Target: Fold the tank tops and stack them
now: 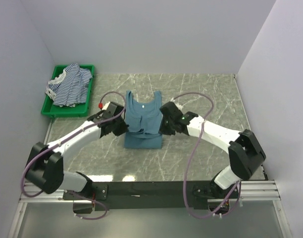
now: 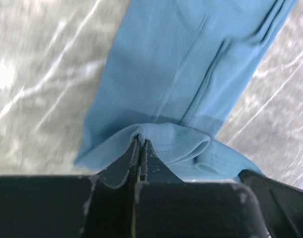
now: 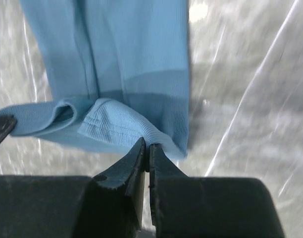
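The teal-blue tank top point(image 1: 143, 120) lies lengthwise at the table's middle, its straps pointing to the back. Both grippers pinch its lower hem and hold that end lifted over the rest of the cloth. My left gripper point(image 2: 140, 140) is shut on the hem's left corner, the cloth point(image 2: 181, 74) bunching around its tips. My right gripper point(image 3: 148, 145) is shut on the hem's right corner, a ribbed fold point(image 3: 117, 124) curling beside it. In the top view the left gripper point(image 1: 123, 124) and right gripper point(image 1: 164, 123) flank the top. A blue-and-white striped tank top point(image 1: 70, 84) lies crumpled in the green bin.
The green bin point(image 1: 48, 110) stands at the back left, next to the left wall. Grey marble tabletop point(image 1: 206, 94) surrounds the teal top. Purple cables loop above both arms. A black rail point(image 1: 151, 188) runs along the near edge.
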Robot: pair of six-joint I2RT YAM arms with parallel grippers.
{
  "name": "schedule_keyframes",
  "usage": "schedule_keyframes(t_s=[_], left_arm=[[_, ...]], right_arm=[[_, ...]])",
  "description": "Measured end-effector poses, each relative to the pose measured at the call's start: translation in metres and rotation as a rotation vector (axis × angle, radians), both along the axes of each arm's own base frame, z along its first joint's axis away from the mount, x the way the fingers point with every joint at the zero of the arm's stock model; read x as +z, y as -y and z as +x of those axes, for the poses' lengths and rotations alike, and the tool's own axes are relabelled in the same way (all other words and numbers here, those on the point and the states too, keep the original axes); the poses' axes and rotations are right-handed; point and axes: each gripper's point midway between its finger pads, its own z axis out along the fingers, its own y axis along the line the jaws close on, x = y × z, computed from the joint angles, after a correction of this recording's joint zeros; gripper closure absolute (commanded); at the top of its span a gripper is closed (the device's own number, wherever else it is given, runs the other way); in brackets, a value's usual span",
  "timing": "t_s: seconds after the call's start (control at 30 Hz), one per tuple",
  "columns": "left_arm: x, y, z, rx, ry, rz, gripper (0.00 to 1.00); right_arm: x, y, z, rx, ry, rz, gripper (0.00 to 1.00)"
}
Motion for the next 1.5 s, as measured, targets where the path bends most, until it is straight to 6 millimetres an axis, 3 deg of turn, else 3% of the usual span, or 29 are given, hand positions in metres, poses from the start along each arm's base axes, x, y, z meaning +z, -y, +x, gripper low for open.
schedule_keyframes(t_s=[0.23,0.33,0.37,0.43,0.47,0.57,0.73,0.77,0.83,0.97,1.07,1.13,1.17,1.27,1.37,1.5], left_arm=[[-0.006,-0.004,0.054,0.029,0.008,0.012,0.99],[-0.012,-0.007,0.079,0.043,0.012,0.019,0.98],[-0.015,-0.009,0.086,0.048,0.012,0.015,0.81],[-0.023,-0.012,0.097,0.046,0.011,0.013,0.63],[-0.028,-0.015,0.102,0.050,0.006,0.012,0.49],[-0.038,-0.021,0.118,0.056,-0.003,0.012,0.35],[-0.028,-0.026,0.129,0.056,0.039,-0.002,0.36],[-0.024,-0.026,0.129,0.056,0.048,-0.005,0.43],[-0.011,-0.026,0.129,0.058,0.077,-0.015,0.47],[0.008,-0.030,0.113,0.060,0.126,-0.041,0.65],[0.005,-0.030,0.091,0.056,0.123,-0.057,0.75],[-0.004,-0.026,0.076,0.037,0.103,-0.056,0.71],[-0.010,-0.023,0.067,0.027,0.087,-0.056,0.61],[-0.031,-0.014,0.028,-0.014,0.040,-0.063,0.43],[-0.046,-0.017,-0.014,-0.028,0.007,-0.086,0.39],[-0.050,-0.026,-0.031,-0.007,0.012,-0.106,0.38]], right_arm=[[-0.001,0.003,0.062,-0.016,0.001,0.001,0.95],[0.002,-0.005,0.089,-0.004,0.014,0.013,0.86],[0.002,-0.008,0.098,-0.001,0.017,0.020,0.78],[0.002,-0.012,0.112,0.008,0.020,0.032,0.63],[0.000,-0.014,0.119,0.014,0.020,0.038,0.50],[-0.010,-0.013,0.132,0.018,0.013,0.029,0.40],[-0.017,-0.002,0.137,0.006,0.007,-0.006,0.40],[-0.016,0.001,0.138,-0.001,0.016,-0.013,0.40],[-0.012,0.006,0.135,-0.013,0.032,-0.024,0.40],[-0.001,0.018,0.114,-0.021,0.062,-0.045,0.43],[0.007,0.010,0.101,0.006,0.088,-0.043,0.44],[0.006,-0.001,0.093,0.033,0.099,-0.048,0.44],[0.003,-0.005,0.088,0.047,0.100,-0.053,0.44],[-0.014,-0.008,0.068,0.077,0.082,-0.073,0.43],[-0.039,0.009,0.040,0.082,0.024,-0.107,0.42],[-0.054,0.021,0.022,0.070,-0.017,-0.113,0.42]])
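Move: Both hands already hold the teal top's hem corners, raised above the table. The neckline they are taken to lies about 14 cm ahead of the left hand, 8 cm to its right and 7 cm lower; from the right hand, about 14 cm ahead, 9 cm to its left and 7 cm below. The left strap is some 19 cm ahead of the left hand and level sideways; the right strap is 19 cm ahead of the right hand and 2 cm to its left, both also 7 cm lower. Both hands carry the hem forward about 13 cm, open to free it near the neckline, then retreat lower. ##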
